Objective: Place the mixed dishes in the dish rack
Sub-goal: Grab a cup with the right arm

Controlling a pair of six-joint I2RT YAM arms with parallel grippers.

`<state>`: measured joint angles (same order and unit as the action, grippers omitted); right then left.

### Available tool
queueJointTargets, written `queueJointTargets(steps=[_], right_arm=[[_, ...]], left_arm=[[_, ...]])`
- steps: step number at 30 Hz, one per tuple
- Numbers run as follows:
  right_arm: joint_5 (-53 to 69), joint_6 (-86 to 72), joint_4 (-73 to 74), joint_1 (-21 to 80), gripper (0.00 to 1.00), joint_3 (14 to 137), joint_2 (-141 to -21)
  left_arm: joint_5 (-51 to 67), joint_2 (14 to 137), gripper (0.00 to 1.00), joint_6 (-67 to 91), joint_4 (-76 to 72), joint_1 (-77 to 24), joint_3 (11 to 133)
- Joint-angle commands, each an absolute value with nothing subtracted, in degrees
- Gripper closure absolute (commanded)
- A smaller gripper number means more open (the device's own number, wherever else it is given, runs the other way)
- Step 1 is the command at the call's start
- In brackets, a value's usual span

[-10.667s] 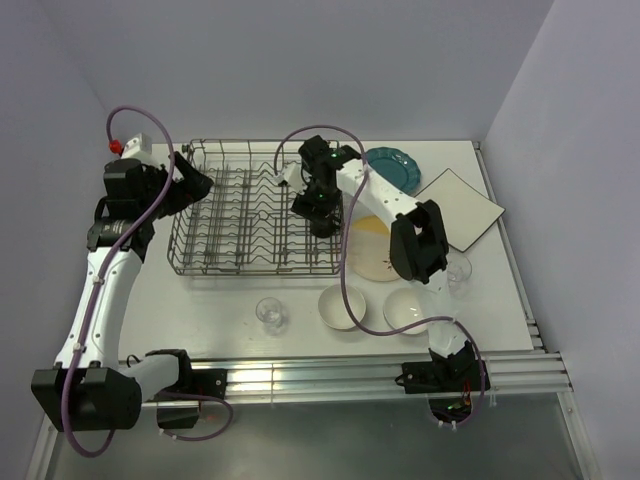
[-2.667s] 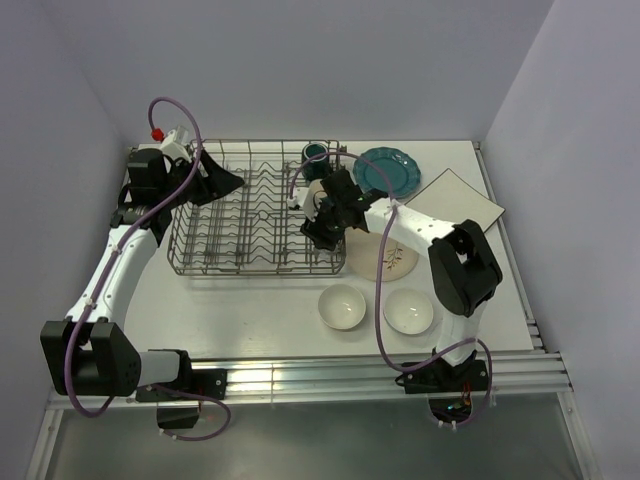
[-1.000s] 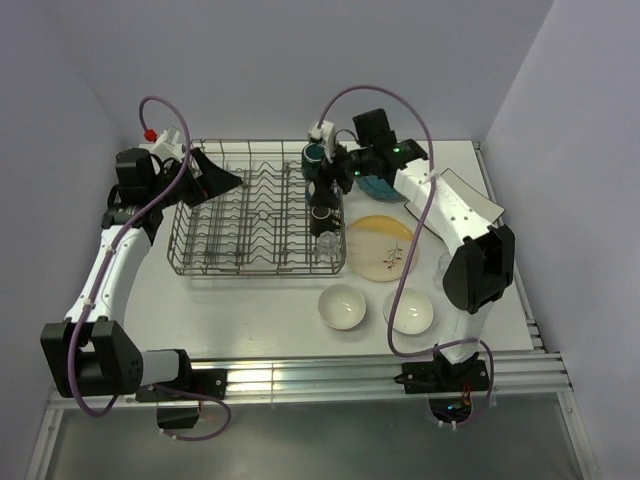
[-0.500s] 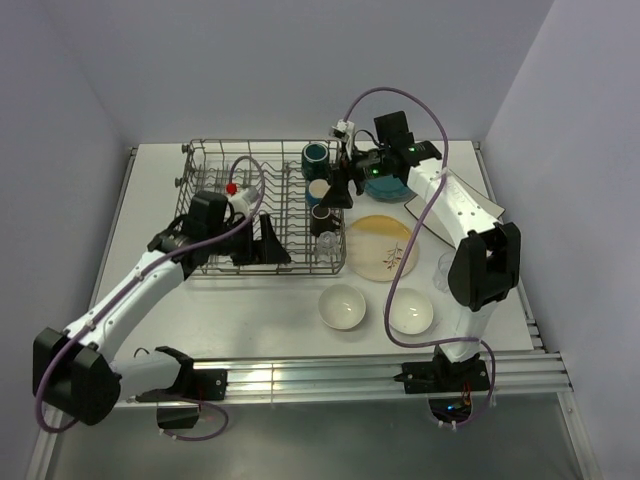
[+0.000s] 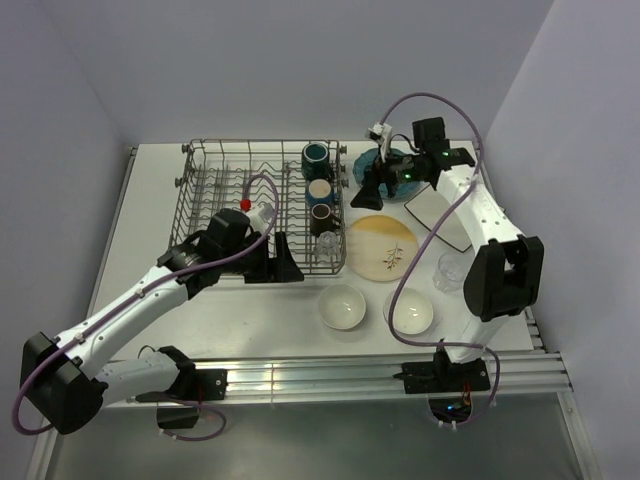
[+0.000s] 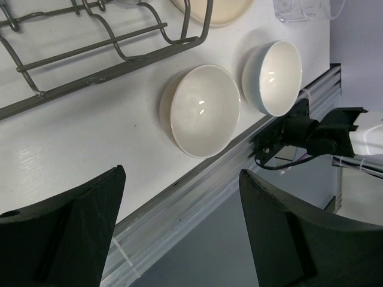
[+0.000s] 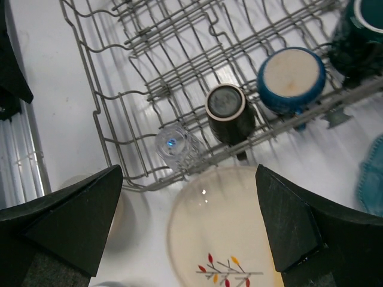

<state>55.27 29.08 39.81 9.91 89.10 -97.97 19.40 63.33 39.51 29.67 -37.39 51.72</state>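
The grey wire dish rack (image 5: pixel 230 205) holds a teal mug (image 5: pixel 316 157), a blue mug (image 5: pixel 320 189), a dark mug (image 5: pixel 322 214) and a clear glass (image 5: pixel 326 244) along its right side. On the table lie the yellow-cream plate (image 5: pixel 383 247), two white bowls (image 5: pixel 342 307) (image 5: pixel 411 310), a white square plate (image 5: pixel 441 216), a teal plate (image 5: pixel 366 161) and another glass (image 5: pixel 450 271). My left gripper (image 5: pixel 287 263) stands open and empty at the rack's front edge, above and left of the bowls (image 6: pixel 203 110). My right gripper (image 5: pixel 370 188) hangs open and empty by the teal plate, behind the yellow-cream plate (image 7: pixel 227 239).
The aluminium rail (image 5: pixel 330 375) runs along the near table edge, close below the bowls. The right arm's purple cable (image 5: pixel 405 290) loops over the table between plate and bowls. Upright tines fill the rack's left and middle rows (image 7: pixel 173 54).
My left arm has swung from the rack's back left corner to its front edge. My right arm has drawn right, from over the mugs toward the teal plate.
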Motion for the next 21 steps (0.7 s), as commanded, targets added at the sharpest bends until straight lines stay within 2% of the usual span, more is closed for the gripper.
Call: queueJointTargets(steps=[1, 14, 21], right_arm=[[54.1, 32.7, 41.7, 7.9, 0.00, 88.3, -93.6], [49.6, 41.2, 43.9, 0.4, 0.00, 76.1, -81.1], [44.9, 38.8, 48.2, -7.0, 0.00, 75.6, -77.1]], left_arm=[[15.3, 63.3, 0.16, 41.0, 26.7, -38.8, 51.6], [11.1, 62.6, 0.16, 37.4, 26.5, -39.9, 51.2], [9.3, 61.6, 0.16, 36.1, 26.2, -39.9, 51.2]])
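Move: The clear cup stands about 20 cm to the right hand's right, some 13 cm nearer the robot and about 18 cm below it. The yellow-and-cream plate lies roughly 7 cm back and 2 cm right; the right-hand white bowl is 23 cm back and 8 cm right; the flat board is 3 cm ahead and 20 cm right, all some 20 cm down. From the left hand the cup lies about 39 cm right, 6 cm ahead and 14 cm lower. The clear cup is what the empty right hand heads for: it swings away from the dish rack, about 12 cm to the right, drawing back some 3 cm on the way and keeping its height well above the plate. The wrist turns clockwise about 15 degrees and the left-pointing fingers dip a little, staying wide open and touching nothing. ##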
